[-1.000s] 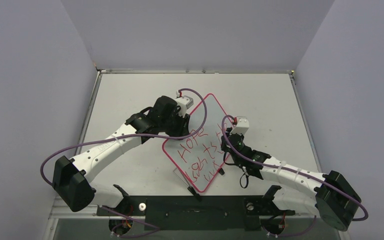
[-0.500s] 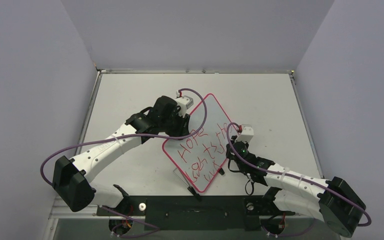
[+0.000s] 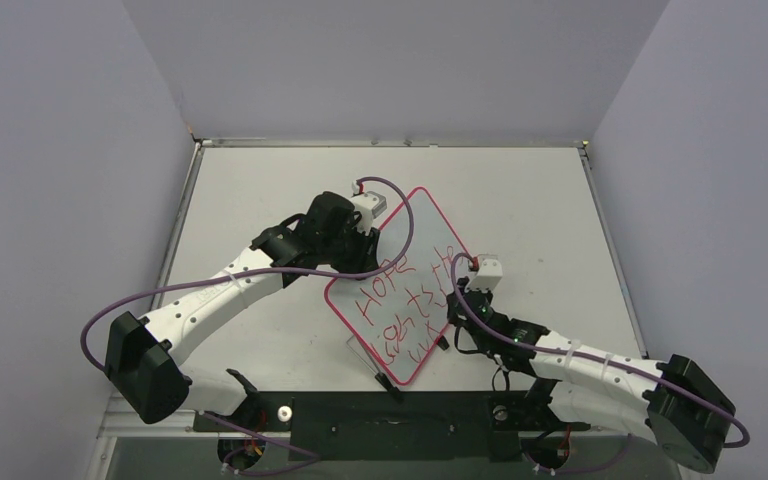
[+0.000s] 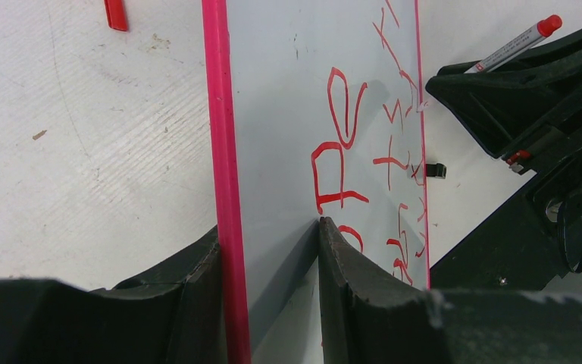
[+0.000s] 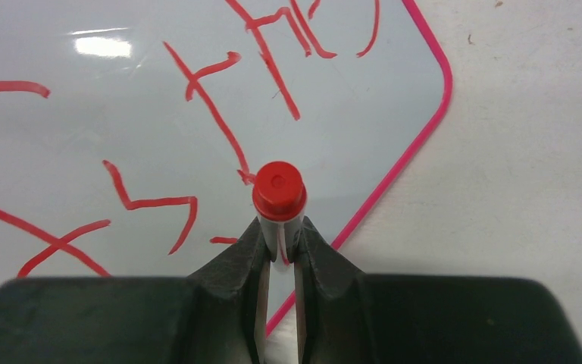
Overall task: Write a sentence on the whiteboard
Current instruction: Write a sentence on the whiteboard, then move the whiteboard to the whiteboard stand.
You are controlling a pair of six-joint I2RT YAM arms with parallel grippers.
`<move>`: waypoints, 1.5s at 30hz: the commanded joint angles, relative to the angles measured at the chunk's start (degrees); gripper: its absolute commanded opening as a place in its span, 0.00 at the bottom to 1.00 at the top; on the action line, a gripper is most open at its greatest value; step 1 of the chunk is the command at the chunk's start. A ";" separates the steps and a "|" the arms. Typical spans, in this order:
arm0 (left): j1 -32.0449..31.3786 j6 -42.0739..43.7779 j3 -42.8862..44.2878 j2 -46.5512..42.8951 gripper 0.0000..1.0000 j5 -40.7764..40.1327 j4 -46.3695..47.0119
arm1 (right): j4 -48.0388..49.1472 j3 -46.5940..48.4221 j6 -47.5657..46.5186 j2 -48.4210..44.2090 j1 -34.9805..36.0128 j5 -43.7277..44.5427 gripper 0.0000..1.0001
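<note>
The whiteboard [image 3: 415, 228] lies slanted at mid-table, glossy white with a pink rim [image 4: 216, 114]. The sentence [image 3: 405, 305] runs in red scrawled lines over its near half, starting "HOPE", and its strokes [image 5: 204, 98] fill the right wrist view. My left gripper [image 3: 365, 236] is shut on the board's far-left edge, one finger behind the rim and the other finger [image 4: 333, 258] on the face. My right gripper [image 3: 457, 302] is shut on a red marker [image 5: 279, 189] standing over the board's right edge. The marker's tip is hidden.
A small red cap [image 4: 115, 14] lies on the table left of the board. A small black piece [image 3: 443, 342] sits by the board's near right edge, and a dark object [image 3: 390, 386] lies at its near corner. Walls close the table on three sides.
My right arm has drawn back toward the near edge, carrying the marker down along the board's right side. The left arm and the board have stayed still.
</note>
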 commanded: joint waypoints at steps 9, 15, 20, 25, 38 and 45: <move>-0.18 10.91 -1.92 0.19 0.00 -11.77 -6.76 | -0.55 6.47 4.70 -4.46 4.89 -5.09 0.00; -0.17 11.07 -1.84 -1.23 0.00 -10.13 -6.70 | -9.59 10.68 2.98 -11.60 4.84 -2.93 0.00; -0.15 10.97 -0.03 -1.91 0.00 -7.46 -7.63 | -13.89 14.75 0.06 -16.37 4.00 -0.17 0.00; -0.16 10.46 3.82 -2.46 0.00 -6.51 -11.53 | -15.00 15.39 -1.29 -18.32 2.14 0.78 0.00; -0.16 7.10 2.25 -11.55 0.00 -8.50 -16.33 | -14.71 12.40 -0.91 -21.36 1.80 0.87 0.00; -0.18 4.13 2.72 -14.85 0.00 -9.26 -18.57 | -14.37 12.04 -1.05 -20.79 1.62 0.48 0.00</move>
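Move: Just left of the right hand, which still holds the red-capped marker, lies the tilted whiteboard: its middle some 10 cm to the left, 4 cm ahead and about level with the hand. The written "the" is about 9 cm ahead and 1 cm left; the black clip on the lower edge is roughly 7 cm back, 1 cm left and 5 cm lower. From the left hand, gripping the raised edge, the board's middle is about 6 cm right, 4 cm back and 8 cm below. Sweeping about 4 cm left and upward over the board's lower right part, the right hand then rises clear, some 14 cm in all, easing back to the right and tipping its fingers up about 10 degrees while keeping the marker shut in its grip. Starting later, the left hand, still pinching the edge, draws the board some 5 cm to the left and back, lifting slightly. ##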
